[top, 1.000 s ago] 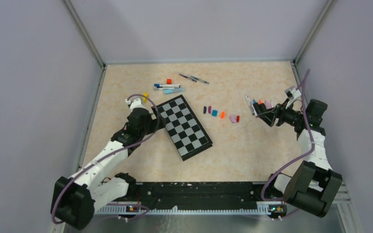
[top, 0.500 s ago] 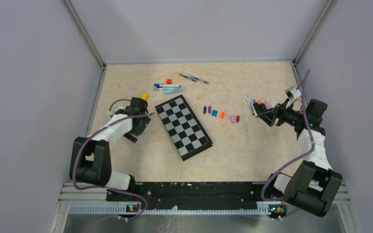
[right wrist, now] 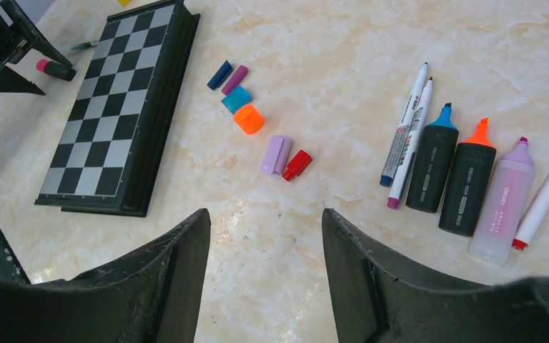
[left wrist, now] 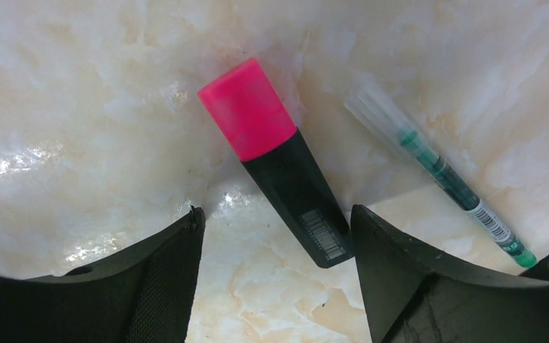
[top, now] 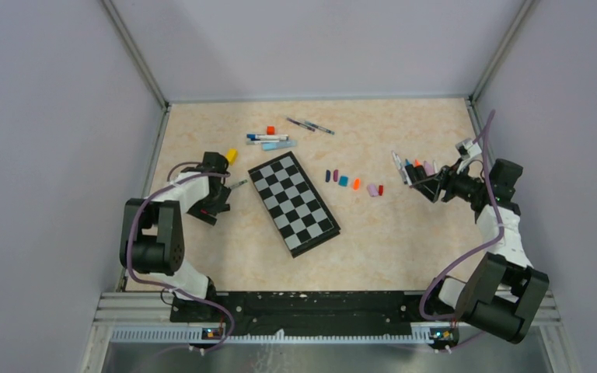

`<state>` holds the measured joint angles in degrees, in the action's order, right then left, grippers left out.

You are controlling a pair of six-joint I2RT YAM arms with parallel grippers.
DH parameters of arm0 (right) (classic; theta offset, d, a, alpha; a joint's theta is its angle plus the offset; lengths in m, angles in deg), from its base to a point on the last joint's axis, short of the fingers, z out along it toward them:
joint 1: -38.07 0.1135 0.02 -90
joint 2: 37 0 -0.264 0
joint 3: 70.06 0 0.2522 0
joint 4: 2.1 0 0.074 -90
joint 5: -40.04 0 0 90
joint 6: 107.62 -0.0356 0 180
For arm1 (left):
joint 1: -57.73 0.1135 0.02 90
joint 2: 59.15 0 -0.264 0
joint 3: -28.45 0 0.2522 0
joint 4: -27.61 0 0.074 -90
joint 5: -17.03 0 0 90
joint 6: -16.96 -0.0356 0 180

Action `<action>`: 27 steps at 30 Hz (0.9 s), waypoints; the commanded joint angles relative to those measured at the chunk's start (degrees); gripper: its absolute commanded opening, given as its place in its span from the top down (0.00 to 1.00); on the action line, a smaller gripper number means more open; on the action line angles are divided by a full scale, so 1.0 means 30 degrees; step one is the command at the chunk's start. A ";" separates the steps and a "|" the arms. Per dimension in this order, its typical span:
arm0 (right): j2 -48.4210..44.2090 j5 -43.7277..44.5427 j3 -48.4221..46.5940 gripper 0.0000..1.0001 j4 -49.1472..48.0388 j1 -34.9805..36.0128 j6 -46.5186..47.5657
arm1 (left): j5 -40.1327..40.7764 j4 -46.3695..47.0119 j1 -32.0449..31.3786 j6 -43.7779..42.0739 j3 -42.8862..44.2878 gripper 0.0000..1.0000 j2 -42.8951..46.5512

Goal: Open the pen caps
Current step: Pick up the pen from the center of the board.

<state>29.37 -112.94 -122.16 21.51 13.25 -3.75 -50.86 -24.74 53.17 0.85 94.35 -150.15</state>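
A black highlighter (left wrist: 297, 196) with a pink cap (left wrist: 246, 107) still on lies on the table. My left gripper (left wrist: 275, 221) hangs open over its rear end, which sits close to the right finger. Several loose pen caps lie in a row: dark blue (right wrist: 219, 74), purple (right wrist: 234, 79), teal (right wrist: 236, 99), orange (right wrist: 249, 118), lilac (right wrist: 277, 154) and red (right wrist: 297, 164). My right gripper (right wrist: 266, 218) is open and holds nothing, just short of these caps. Several uncapped markers (right wrist: 465, 182) lie to its right. From above, the left gripper (top: 216, 207) is left of the board and the right gripper (top: 413, 176) is at the right.
A folded chessboard (top: 294, 203) lies diagonally mid-table. A thin green pen (left wrist: 436, 168) lies just right of the pink highlighter. A yellow block (top: 232, 155), an orange-red cube (top: 270, 130) and more pens (top: 268, 141) sit toward the back. The left wall rail is close to the left arm.
The left arm has folded back to the left, taking its gripper from the board's corner to the pink highlighter, and its jaws have narrowed a little. The right arm has not moved.
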 commanded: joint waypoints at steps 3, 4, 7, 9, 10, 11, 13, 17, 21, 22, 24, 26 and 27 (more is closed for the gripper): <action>0.0218 0.0007 -0.0870 0.43 -0.0276 -0.0106 0.0284 | 0.0392 -0.0126 0.0569 0.0693 0.0323 0.27 -0.0183; 0.0225 0.0019 -0.0884 0.43 -0.0240 -0.0121 0.0297 | 0.0387 -0.0003 0.0642 0.0685 0.0228 0.29 -0.0167; 0.0204 0.0041 -0.0898 0.43 -0.0182 -0.0130 0.0349 | 0.0350 0.0230 0.0872 0.0452 0.0207 0.33 -0.0282; 0.0205 0.0061 -0.0942 0.43 -0.0121 -0.0130 0.0408 | 0.0254 0.0247 0.1028 0.0167 0.0375 0.37 -0.0573; 0.0198 0.0089 -0.0956 0.43 -0.0108 -0.0109 0.0415 | 0.0227 0.0212 0.1040 0.0033 0.0484 0.40 -0.0728; 0.0208 0.0077 -0.0957 0.43 -0.0095 -0.0114 0.0416 | 0.0219 0.0145 0.1078 -0.0035 0.0578 0.43 -0.0879; 0.0216 0.0070 -0.0972 0.43 -0.0088 -0.0134 0.0416 | 0.0166 0.0105 0.1129 -0.0121 0.0610 0.51 -0.1070; 0.0212 0.0050 -0.1014 0.42 -0.0049 -0.0122 0.0416 | -0.0098 0.0282 0.1218 -0.0126 0.0237 0.65 -0.1062; 0.0230 0.0027 -0.1045 0.43 -0.0043 -0.0110 0.0416 | -0.0069 0.0322 0.1298 0.0001 -0.0326 0.68 -0.0619; 0.0227 0.0011 -0.1067 0.43 -0.0017 -0.0110 0.0416 | -0.0030 0.0345 0.1319 0.0008 -0.0435 0.72 -0.0477; 0.0227 -0.0011 -0.1097 0.43 0.0015 -0.0112 0.0431 | 0.0182 0.0327 0.1371 -0.0126 -0.0572 0.82 -0.0140; 0.0216 0.0004 -0.1104 0.43 0.0079 -0.0112 0.0445 | 0.0417 0.0262 0.1385 -0.0445 -0.0566 0.91 0.0322; 0.0181 -0.0036 -0.1104 0.43 0.0108 -0.0132 0.0468 | 0.0573 0.0191 0.1399 -0.0622 -0.0529 0.92 0.0600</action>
<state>29.83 -112.29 -122.64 22.29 13.25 -3.69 -50.99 -24.06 56.58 -0.18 94.35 -150.61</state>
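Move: The pink-capped pen lies crosswise almost under the left fingertips, its middle about 3 cm to the left, 2 cm ahead and 1 cm below. The green pen lies some 9 cm ahead and 3 cm to the right; the chessboard's middle is about 23 cm right and 3 cm ahead. From the right hand, the pink-capped pen is roughly 64 cm left, 2 cm ahead and 15 cm lower. The left hand slides about 1.5 cm left along the pink-capped pen while its fingers close, pinching the black body. ##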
